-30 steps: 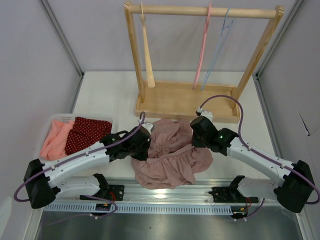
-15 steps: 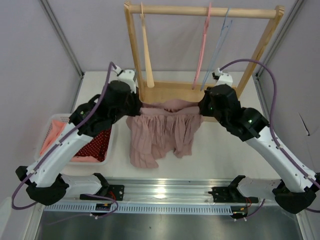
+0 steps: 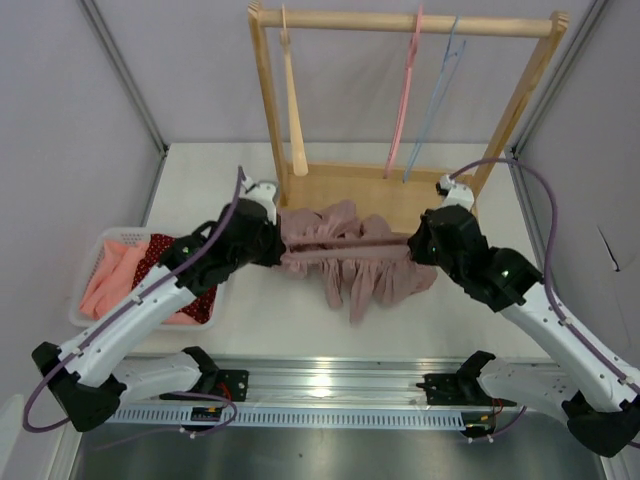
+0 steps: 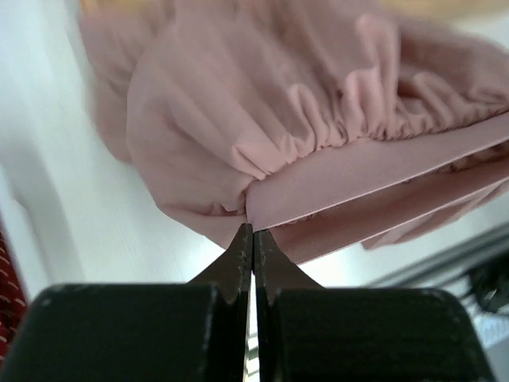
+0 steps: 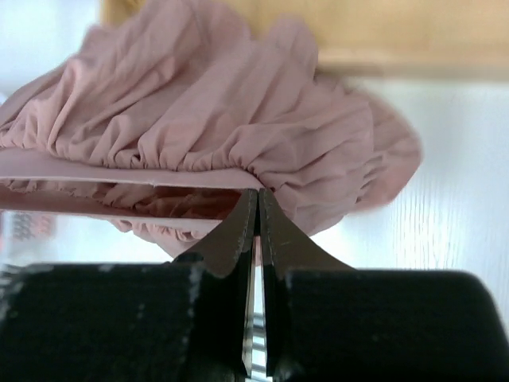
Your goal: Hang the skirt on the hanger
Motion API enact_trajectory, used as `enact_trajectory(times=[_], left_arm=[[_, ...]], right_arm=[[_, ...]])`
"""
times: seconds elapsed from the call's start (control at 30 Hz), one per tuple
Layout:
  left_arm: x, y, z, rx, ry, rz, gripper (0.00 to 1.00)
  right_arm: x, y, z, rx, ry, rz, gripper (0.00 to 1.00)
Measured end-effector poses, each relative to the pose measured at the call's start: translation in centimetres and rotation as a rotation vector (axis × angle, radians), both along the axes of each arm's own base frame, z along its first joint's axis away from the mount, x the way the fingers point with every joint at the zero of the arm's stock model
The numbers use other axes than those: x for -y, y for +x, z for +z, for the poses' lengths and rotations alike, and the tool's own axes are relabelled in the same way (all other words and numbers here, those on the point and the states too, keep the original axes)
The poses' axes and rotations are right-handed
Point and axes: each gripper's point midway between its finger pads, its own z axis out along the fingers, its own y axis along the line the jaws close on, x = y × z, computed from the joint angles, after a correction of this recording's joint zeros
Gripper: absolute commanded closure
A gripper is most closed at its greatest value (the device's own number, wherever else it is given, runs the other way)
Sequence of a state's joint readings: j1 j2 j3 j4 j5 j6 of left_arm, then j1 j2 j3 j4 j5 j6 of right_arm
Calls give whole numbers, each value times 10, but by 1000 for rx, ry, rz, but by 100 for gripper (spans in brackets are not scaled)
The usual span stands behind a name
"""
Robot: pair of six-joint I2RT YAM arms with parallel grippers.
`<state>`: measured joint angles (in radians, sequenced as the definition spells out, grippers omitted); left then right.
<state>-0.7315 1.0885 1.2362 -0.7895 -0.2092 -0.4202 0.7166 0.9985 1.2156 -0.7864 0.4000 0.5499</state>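
The dusty-pink skirt [image 3: 352, 262] hangs stretched between both arms just in front of the wooden rack's base, its waistband [image 3: 350, 245] pulled taut. My left gripper [image 3: 277, 248] is shut on the waistband's left end [image 4: 262, 208]. My right gripper [image 3: 418, 240] is shut on the right end [image 5: 238, 180]. The skirt's gathered cloth [image 4: 262, 103] bunches above the band and drapes down to the table. A pink hanger [image 3: 404, 105] and a blue hanger [image 3: 436, 95] hang from the rack's top bar, and a wooden hanger [image 3: 293, 110] hangs at its left.
The wooden rack [image 3: 400, 22] stands at the back, its base tray [image 3: 385, 190] just behind the skirt. A white basket [image 3: 95, 262] at the left holds a salmon garment [image 3: 110, 280] and a red dotted one [image 3: 165, 265].
Both grippers came up and away from the table, pulling apart; the skirt's waistband is now drawn straight and the cloth hangs higher, near the rack's base.
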Motion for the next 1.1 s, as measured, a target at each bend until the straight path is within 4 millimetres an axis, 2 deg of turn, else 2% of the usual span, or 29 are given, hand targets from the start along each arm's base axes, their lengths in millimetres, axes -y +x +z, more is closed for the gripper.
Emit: enact_trajectory(times=[0.1, 0.2, 0.3, 0.4, 0.47, 0.6, 0.77, 0.97, 1.1], left_arm=[[0, -23, -77, -153, 16, -22, 100], [-1, -46, -135, -285, 17, -35, 100], [2, -57, -160, -342, 1, -44, 100], [12, -56, -165, -351, -25, -61, 100], [19, -55, -165, -347, -35, -75, 99], [31, -58, -163, -336, -54, -117, 87], [33, -61, -160, -338, -55, -133, 78], [33, -51, -132, -277, -58, -122, 75], [32, -49, -125, -254, -60, -118, 73]], right_arm=[[2, -19, -67, -121, -8, 8, 100], [2, -43, -134, -264, -27, 24, 100], [-2, -59, -172, -340, -31, 36, 100], [-9, -67, -192, -371, -31, 50, 100], [-15, -72, -199, -380, -36, 63, 100], [-28, -78, -199, -363, -40, 99, 100], [-31, -75, -194, -324, -47, 89, 100], [-32, -60, -161, -219, 0, 55, 100], [-29, -52, -131, -117, 59, 44, 100]])
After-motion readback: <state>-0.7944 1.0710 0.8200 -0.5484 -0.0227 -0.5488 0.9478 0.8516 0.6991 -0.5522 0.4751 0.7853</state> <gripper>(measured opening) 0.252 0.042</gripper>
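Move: The skirt's waistband is held up taut between both hands, and bare table is waiting below. The left hand's landing spot is about 6 cm back, 2 cm to its right and 19 cm below, with the rack base some 16 cm ahead and 21 cm right of this hand and the basket about 31 cm left and 2 cm back. From the right hand, its landing spot is roughly 7 cm back, 2 cm left and 21 cm below, and the rack base 16 cm ahead and 9 cm left. Both hands swing the held waistband quickly down and back away from the rack base, the left sinking some 16 cm and the right about 20 cm, while their fingers tip further down by around 20 degrees and the hands then ease about 3 cm towards each other over the table. Down there the left fingers open part way and let go of their end of the waistband, then that hand backs up about 4 cm; the right keeps its pinch on the other end and rises again by roughly 7 cm, its fingers levelling out and edging forward. ##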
